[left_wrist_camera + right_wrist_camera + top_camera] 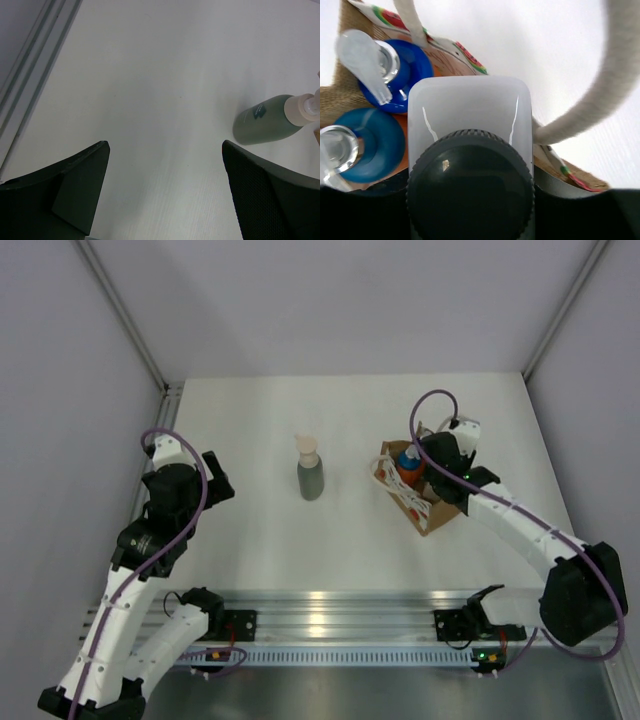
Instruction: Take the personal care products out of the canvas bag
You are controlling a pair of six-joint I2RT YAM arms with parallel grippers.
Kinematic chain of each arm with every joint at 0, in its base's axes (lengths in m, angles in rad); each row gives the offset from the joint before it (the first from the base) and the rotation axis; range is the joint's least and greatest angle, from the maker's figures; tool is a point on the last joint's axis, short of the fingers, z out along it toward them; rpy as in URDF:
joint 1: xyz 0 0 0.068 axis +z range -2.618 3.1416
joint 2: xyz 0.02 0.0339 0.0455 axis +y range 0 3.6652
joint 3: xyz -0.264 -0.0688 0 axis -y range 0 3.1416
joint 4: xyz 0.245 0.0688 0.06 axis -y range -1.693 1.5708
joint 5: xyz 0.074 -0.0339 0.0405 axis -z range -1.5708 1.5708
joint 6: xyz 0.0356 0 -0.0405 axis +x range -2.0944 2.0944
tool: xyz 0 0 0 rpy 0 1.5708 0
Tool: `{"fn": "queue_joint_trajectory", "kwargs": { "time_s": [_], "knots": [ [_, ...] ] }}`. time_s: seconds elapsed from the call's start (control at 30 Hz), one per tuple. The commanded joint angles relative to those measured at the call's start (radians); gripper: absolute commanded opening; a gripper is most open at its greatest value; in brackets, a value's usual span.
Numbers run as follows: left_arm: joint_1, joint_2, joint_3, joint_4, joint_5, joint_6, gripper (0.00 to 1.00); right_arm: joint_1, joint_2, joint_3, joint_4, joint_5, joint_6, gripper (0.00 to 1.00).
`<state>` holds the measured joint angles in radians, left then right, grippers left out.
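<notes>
The canvas bag (428, 514) stands at the right of the table, its burlap wall (345, 102) and cream rope handle (615, 75) filling the right wrist view. Inside it are two orange bottles with blue caps (412, 67) (375, 142) and a white bottle with a dark cap (470, 102). My right gripper (436, 462) reaches into the bag from above and is shut on the white bottle, its jaws on either side of the cap. A grey-green pump bottle (310, 478) (267, 120) stands upright mid-table. My left gripper (222, 486) (165, 150) hovers open to that bottle's left, holding nothing.
The table's left edge rail (30, 75) runs close beside the left gripper. White enclosure walls rise at the back and on both sides. The arms' mounting rail (330, 625) lies along the near edge.
</notes>
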<state>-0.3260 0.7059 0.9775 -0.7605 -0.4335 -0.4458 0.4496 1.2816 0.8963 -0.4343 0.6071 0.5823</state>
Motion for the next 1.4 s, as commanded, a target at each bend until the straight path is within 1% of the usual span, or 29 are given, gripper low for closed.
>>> {"fn": "queue_joint_trajectory", "kwargs": {
  "time_s": [0.0, 0.33, 0.63, 0.73, 0.83, 0.87, 0.93, 0.97, 1.0, 1.1, 1.13, 1.2, 1.23, 1.3, 1.33, 1.37],
  "knots": [
    [0.005, 0.003, -0.005, 0.032, -0.004, 0.005, 0.98, 0.014, -0.111, 0.049, 0.071, 0.057, -0.087, 0.00],
    [0.004, 0.000, -0.005, 0.032, -0.013, 0.006, 0.98, 0.014, -0.231, 0.079, 0.066, -0.035, -0.197, 0.00],
    [0.005, -0.003, -0.005, 0.033, -0.022, 0.004, 0.98, 0.029, -0.286, 0.237, -0.046, -0.141, -0.300, 0.00],
    [0.004, -0.003, -0.005, 0.032, -0.019, 0.001, 0.98, 0.037, -0.318, 0.277, -0.061, -0.200, -0.325, 0.00],
    [0.005, -0.003, -0.005, 0.032, -0.014, 0.002, 0.98, 0.040, -0.341, 0.317, -0.061, -0.309, -0.351, 0.00],
    [0.004, -0.002, -0.005, 0.033, -0.011, 0.002, 0.98, 0.040, -0.344, 0.326, -0.063, -0.379, -0.357, 0.00],
    [0.004, 0.001, -0.005, 0.035, -0.002, 0.002, 0.98, 0.050, -0.341, 0.361, -0.069, -0.434, -0.366, 0.00],
    [0.005, 0.003, -0.005, 0.035, 0.002, 0.002, 0.98, 0.054, -0.337, 0.374, -0.076, -0.495, -0.366, 0.00],
    [0.005, 0.006, -0.005, 0.036, 0.018, 0.004, 0.98, 0.061, -0.326, 0.386, -0.080, -0.524, -0.375, 0.00],
    [0.004, 0.010, -0.007, 0.040, 0.030, 0.009, 0.98, 0.132, -0.295, 0.427, -0.089, -0.567, -0.392, 0.00],
    [0.004, 0.010, -0.007, 0.040, 0.030, 0.009, 0.98, 0.182, -0.286, 0.444, -0.089, -0.569, -0.398, 0.00],
    [0.004, 0.010, -0.008, 0.041, 0.030, 0.009, 0.98, 0.233, -0.266, 0.466, -0.089, -0.589, -0.409, 0.00],
    [0.004, 0.009, -0.008, 0.040, 0.026, 0.009, 0.98, 0.288, -0.245, 0.484, -0.089, -0.590, -0.412, 0.00],
    [0.004, 0.007, -0.008, 0.040, 0.022, 0.009, 0.98, 0.348, -0.208, 0.506, -0.087, -0.561, -0.423, 0.00],
    [0.004, 0.006, -0.008, 0.040, 0.018, 0.009, 0.98, 0.410, -0.194, 0.527, -0.087, -0.544, -0.427, 0.00],
    [0.004, 0.007, -0.008, 0.040, 0.016, 0.009, 0.98, 0.438, -0.180, 0.536, -0.087, -0.511, -0.441, 0.00]
  ]
}}
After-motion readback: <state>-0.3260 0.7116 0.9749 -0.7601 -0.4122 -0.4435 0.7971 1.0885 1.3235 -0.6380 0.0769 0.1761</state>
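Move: The right hand already holds the white bottle with the dark cap, partly raised from the canvas bag. The open table it is carried towards has the green pump bottle as its mark, about 26 cm to its left, level with it, some 5 cm lower. The teal-topped bottle sits about 7 cm left and 2 cm ahead; the blue bottle 6 cm ahead, 4 cm left. From the left hand the pump bottle lies roughly 24 cm right and 8 cm ahead. Up first, then leftward in a quickening swing: the right hand keeps its grip on the white bottle, draws it some 19 cm upward out of the bag, then carries it about 17 cm left and 9 cm back, past the teal-topped bottle towards the pump bottle's side of the table, turning nearly 60 degrees counter-clockwise and tipping its fingers up a little. ##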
